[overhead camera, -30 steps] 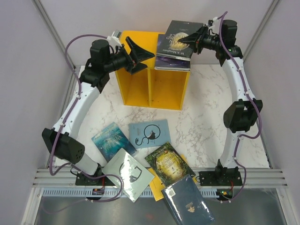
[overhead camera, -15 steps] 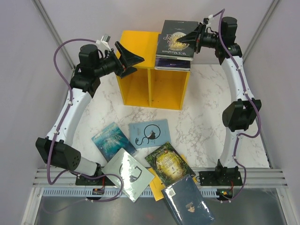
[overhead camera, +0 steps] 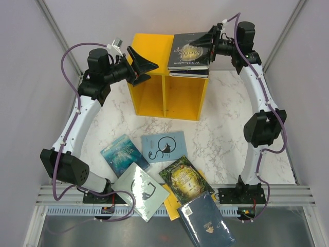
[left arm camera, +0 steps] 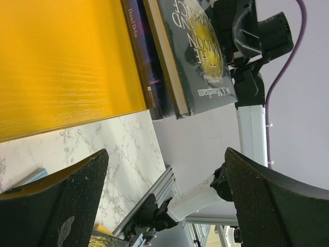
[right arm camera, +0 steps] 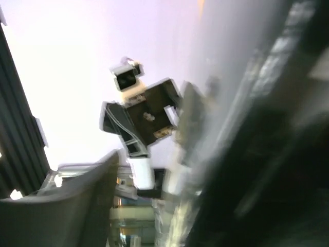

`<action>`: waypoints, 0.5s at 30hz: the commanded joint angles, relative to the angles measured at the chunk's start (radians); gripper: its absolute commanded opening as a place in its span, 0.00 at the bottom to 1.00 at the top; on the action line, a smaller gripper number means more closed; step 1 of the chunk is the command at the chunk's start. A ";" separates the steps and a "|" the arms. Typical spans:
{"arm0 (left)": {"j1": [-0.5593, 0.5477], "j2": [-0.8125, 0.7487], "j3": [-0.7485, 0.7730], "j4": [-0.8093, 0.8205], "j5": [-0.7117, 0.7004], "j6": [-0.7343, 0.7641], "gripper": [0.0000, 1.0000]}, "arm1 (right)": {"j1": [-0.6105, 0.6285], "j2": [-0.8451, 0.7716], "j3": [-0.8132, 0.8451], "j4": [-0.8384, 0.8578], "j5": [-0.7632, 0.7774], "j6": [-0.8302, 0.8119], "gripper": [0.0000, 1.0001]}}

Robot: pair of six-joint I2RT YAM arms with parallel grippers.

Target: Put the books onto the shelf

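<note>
The yellow shelf [overhead camera: 152, 47] [left arm camera: 61, 67] stands at the back of the table. On its right top lies a navy book [overhead camera: 188, 72] [left arm camera: 147, 62], with a black, gold-lettered book [overhead camera: 188, 50] [left arm camera: 198, 56] flat on it. My right gripper [overhead camera: 209, 43] is at the black book's right edge, jaws parted. Its wrist view is blurred and shows one finger [right arm camera: 77, 206] apart from the dark book. My left gripper [overhead camera: 153, 68] [left arm camera: 165, 154] hangs open and empty over the shelf's left top. On the table lie teal [overhead camera: 123, 153], light blue [overhead camera: 164, 146], pale grey [overhead camera: 140, 191] and green-gold [overhead camera: 185, 179] books.
A yellow book [overhead camera: 171, 209] peeks out under the green-gold one. A blue-grey book [overhead camera: 207, 222] overhangs the table's near rail between the arm bases. The two shelf compartments open toward me. Grey walls close in on both sides.
My right gripper carried the black book leftward and laid it flat on the navy book, then its jaws parted. My left arm drew back to the left and stayed open.
</note>
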 commanded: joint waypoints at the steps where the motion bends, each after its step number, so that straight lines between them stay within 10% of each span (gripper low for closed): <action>1: 0.005 -0.002 0.001 0.011 0.031 0.042 0.95 | -0.011 -0.068 -0.004 0.049 -0.019 -0.021 0.78; 4: 0.005 -0.002 0.000 0.011 0.033 0.042 0.94 | -0.027 -0.077 -0.001 0.044 -0.011 -0.027 0.98; 15: 0.008 0.001 0.000 0.000 0.028 0.042 0.94 | -0.045 -0.040 0.186 -0.483 0.124 -0.397 0.98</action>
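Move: The moon book lies on the purple book on top of the shelf, its middle about 4 cm left of the right hand, 3 cm back and roughly level with it; the fingers are at its right edge, already half open. The purple book is directly under it, some 4 cm left, 4 cm back and 4 cm below that hand. From the idle left hand, the moon book's middle is about 11 cm to the right and 6 cm forward, at much the same height. Staying at the moon book's right edge, with one finger apparently still beneath the book, the right hand opens the rest of the way. It first rises about 2 cm and eases back 1 cm, then moves some 3 cm right, sinking slightly and turning a little clockwise, and drags the book along. ##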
